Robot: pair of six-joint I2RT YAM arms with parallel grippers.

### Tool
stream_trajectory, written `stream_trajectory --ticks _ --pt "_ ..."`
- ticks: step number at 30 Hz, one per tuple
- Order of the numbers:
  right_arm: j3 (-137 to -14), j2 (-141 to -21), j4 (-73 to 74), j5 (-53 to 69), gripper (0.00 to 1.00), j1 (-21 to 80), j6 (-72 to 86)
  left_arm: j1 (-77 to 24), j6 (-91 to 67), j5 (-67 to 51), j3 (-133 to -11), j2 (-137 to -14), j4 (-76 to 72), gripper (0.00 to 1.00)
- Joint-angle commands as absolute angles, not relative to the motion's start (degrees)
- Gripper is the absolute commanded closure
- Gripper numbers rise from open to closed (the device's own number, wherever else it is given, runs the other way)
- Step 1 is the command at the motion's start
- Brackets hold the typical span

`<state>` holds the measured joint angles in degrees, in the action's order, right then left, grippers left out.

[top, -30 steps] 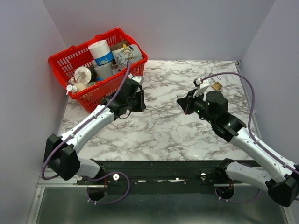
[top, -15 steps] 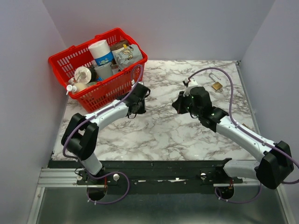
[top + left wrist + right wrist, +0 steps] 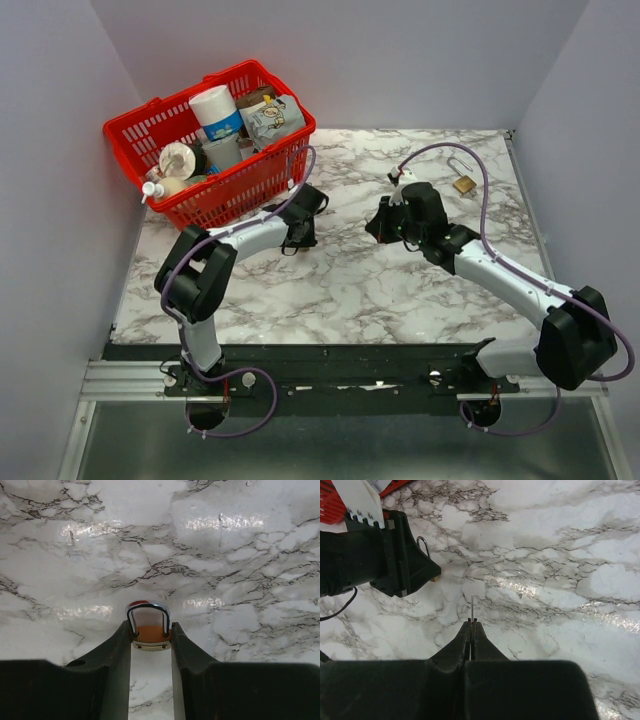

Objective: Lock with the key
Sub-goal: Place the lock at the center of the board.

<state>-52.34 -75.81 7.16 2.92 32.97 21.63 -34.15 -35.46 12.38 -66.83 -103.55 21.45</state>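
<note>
A small padlock (image 3: 149, 633) with an orange-brass body and a chrome shackle sits between the fingertips of my left gripper (image 3: 150, 627), which is shut on its sides, shackle pointing away. My right gripper (image 3: 471, 623) is shut on a key (image 3: 471, 607), whose thin blade sticks out past the fingertips. In the right wrist view the left gripper (image 3: 417, 567) is ahead to the left, the padlock's shackle (image 3: 423, 545) showing at its tip. From above, the left gripper (image 3: 302, 215) and right gripper (image 3: 377, 222) face each other mid-table, a short gap apart.
A red basket (image 3: 131, 137) full of bottles and packets stands at the back left, close behind the left arm. A second brass padlock (image 3: 463, 184) lies on the marble table (image 3: 340, 290) at the back right. Grey walls close in both sides.
Both arms have folded inward and the two grippers have drawn closer together. The right gripper moved down with the key; the left gripper moved down with the padlock.
</note>
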Motion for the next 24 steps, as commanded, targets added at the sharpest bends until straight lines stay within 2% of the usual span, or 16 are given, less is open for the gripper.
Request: stream_trajectory --ticks 1,5,8,9,11,12,15,23,24 --pt "-52.5 -76.6 5.7 4.9 0.99 32.3 23.0 -33.1 -37.2 12.6 -68.7 -105.7 21.4 0.79" --pt "-52.9 -77.3 5.7 5.2 0.99 31.6 23.2 -32.9 -37.3 12.2 -69.7 -107.7 22.4 0.74" --pt "-53.0 -78.0 5.7 5.9 0.99 31.4 23.6 -32.9 -37.4 11.6 -70.5 -108.1 23.3 0.52" --pt "-53.1 -78.0 5.7 5.8 0.99 31.4 23.6 -32.8 -37.5 11.6 -70.7 -108.0 23.4 0.42" --pt "-53.4 -78.6 5.7 6.1 0.99 31.3 23.8 -32.9 -37.7 11.3 -70.8 -107.4 23.8 0.37" --pt "-53.6 -78.8 5.7 6.0 0.99 31.2 23.6 -32.7 -37.9 11.2 -71.0 -107.1 24.1 0.29" --pt "-53.8 -79.1 5.6 5.7 0.99 30.9 23.5 -32.8 -38.6 10.2 -72.1 -105.9 25.6 0.22" --pt "-54.7 -82.3 5.5 10.7 0.99 30.8 25.4 -33.0 -36.7 6.4 -76.0 -96.4 28.8 0.16" --pt "-54.8 -82.7 4.8 11.4 0.99 30.8 25.9 -33.0 -36.3 6.3 -75.9 -95.1 29.0 0.11"
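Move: The lock is pinched in my left fingers; its spot on the board lies about 2 cm below that hand and 1 cm ahead. From my left hand, the red basket's middle is some 18 cm to the left and 16 cm ahead, about 5 cm higher, and the key in my right hand is about 15 cm to the right, 1 cm ahead, some 12 cm above. From my right hand, the lock lies about 15 cm left, 1 cm ahead and 12 cm below. I ease the lock down the last centimetre or so with my left hand, hold it low over the board while the fingers spread from partly open to wide and let go, then lift straight off, about 3.5 cm up. Meanwhile my right hand keeps its grip on the key and sinks about 3 cm towards the board, tipping slightly downward. ##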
